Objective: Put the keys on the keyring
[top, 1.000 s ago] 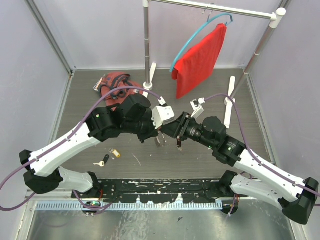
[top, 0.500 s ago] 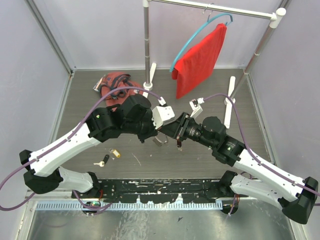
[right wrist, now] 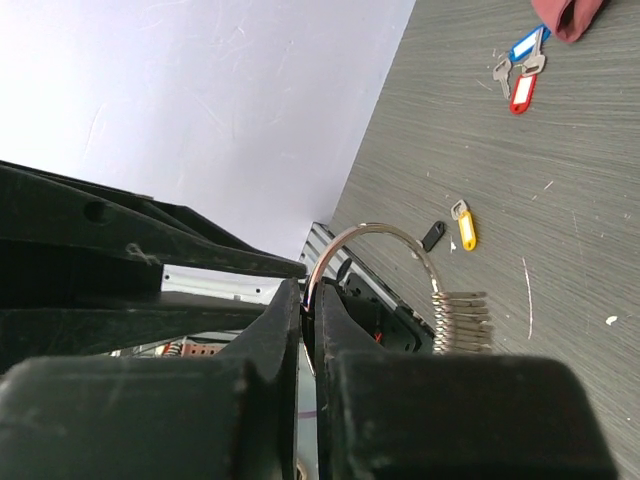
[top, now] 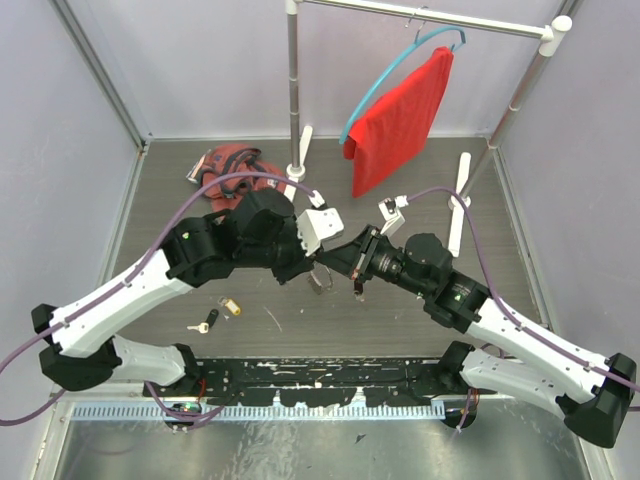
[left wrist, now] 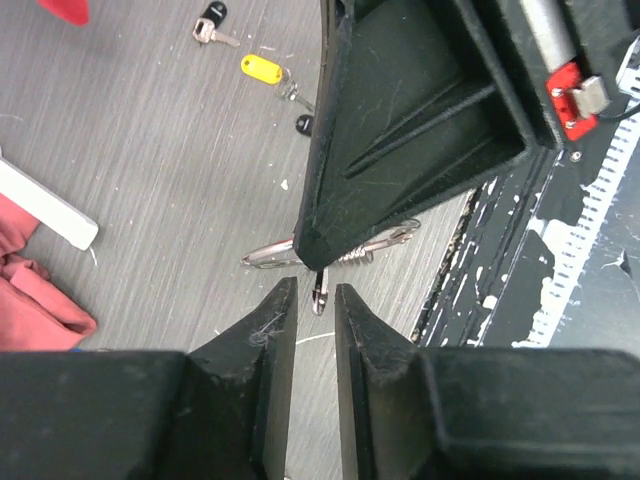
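Observation:
My right gripper [right wrist: 308,300] is shut on the keyring [right wrist: 385,232], a silver wire loop with a coiled stretch that arcs out of the jaws above the table. In the top view the keyring [top: 320,278] hangs between the two wrists. My left gripper [left wrist: 316,295] stands slightly open, with a thin bit of the keyring [left wrist: 350,250] just past its tips and nothing pinched. On the table lie a yellow-tagged key [top: 231,306] and a black-tagged key [top: 208,321]. Red-tagged [right wrist: 521,92] and blue-tagged [right wrist: 524,45] keys rest farther off.
A crumpled red cloth [top: 228,165] lies at the back left. A clothes rack post [top: 293,90] stands behind the grippers, with a red garment [top: 400,120] on a blue hanger and white feet [top: 460,200]. A black strip [top: 320,375] runs along the near edge.
The right gripper has closed on the keyring. The left gripper, shut on it before, has opened a little and its arm has drawn slightly left.

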`<state>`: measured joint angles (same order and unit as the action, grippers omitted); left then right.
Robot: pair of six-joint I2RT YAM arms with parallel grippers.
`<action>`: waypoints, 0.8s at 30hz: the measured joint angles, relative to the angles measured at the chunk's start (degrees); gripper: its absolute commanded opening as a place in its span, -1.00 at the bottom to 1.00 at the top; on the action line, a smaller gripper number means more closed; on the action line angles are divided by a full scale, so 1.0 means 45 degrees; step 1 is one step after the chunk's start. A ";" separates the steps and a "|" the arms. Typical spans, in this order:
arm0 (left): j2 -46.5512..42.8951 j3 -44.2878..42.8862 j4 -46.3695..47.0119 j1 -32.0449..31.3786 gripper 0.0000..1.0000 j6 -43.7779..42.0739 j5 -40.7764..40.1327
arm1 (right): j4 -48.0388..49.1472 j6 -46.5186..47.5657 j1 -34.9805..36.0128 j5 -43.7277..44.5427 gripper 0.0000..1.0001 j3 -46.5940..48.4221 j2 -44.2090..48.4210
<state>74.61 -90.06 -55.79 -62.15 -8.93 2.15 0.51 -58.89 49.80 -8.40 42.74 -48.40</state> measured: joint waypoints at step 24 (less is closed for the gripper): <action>-0.5892 0.4809 0.6625 -0.0034 0.15 0.2759 -0.0821 | 0.1807 -0.1326 0.0019 0.1710 -0.98 -0.0063 0.1530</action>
<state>48.10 -68.42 -25.98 -62.30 3.49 -1.54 8.64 -64.86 49.89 -0.71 42.46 -41.52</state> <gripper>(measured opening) 0.585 0.081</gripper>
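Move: The keyring is already pinched by its rim in the right fingertips and hangs with its middle about 4 cm below them. It is also some 4 cm below the left fingertips, which sit just parted at the same spot. From the right hand, all roughly 26 cm lower, the black tag lies about 8 cm right and 3 cm ahead, and the right-hand yellow tag 11 cm right and 9 cm ahead. The left-hand yellow tag lies some 20 cm left and 1 cm back. The left hand gives up the keyring to the right: its fingers, already parted, spread much wider as it backs off, rising about 9 cm and drawing some 3 cm left, while the wrist tips up about 35 degrees so that the fingers swing from slanting down to nearly level, still pointing right towards the ring. The right hand keeps its shut pinch on the rim and, after edging a little forward, lifts the ring about 7 cm while drawing 3 cm to the right, its fingertips tilting up some 15 degrees. ##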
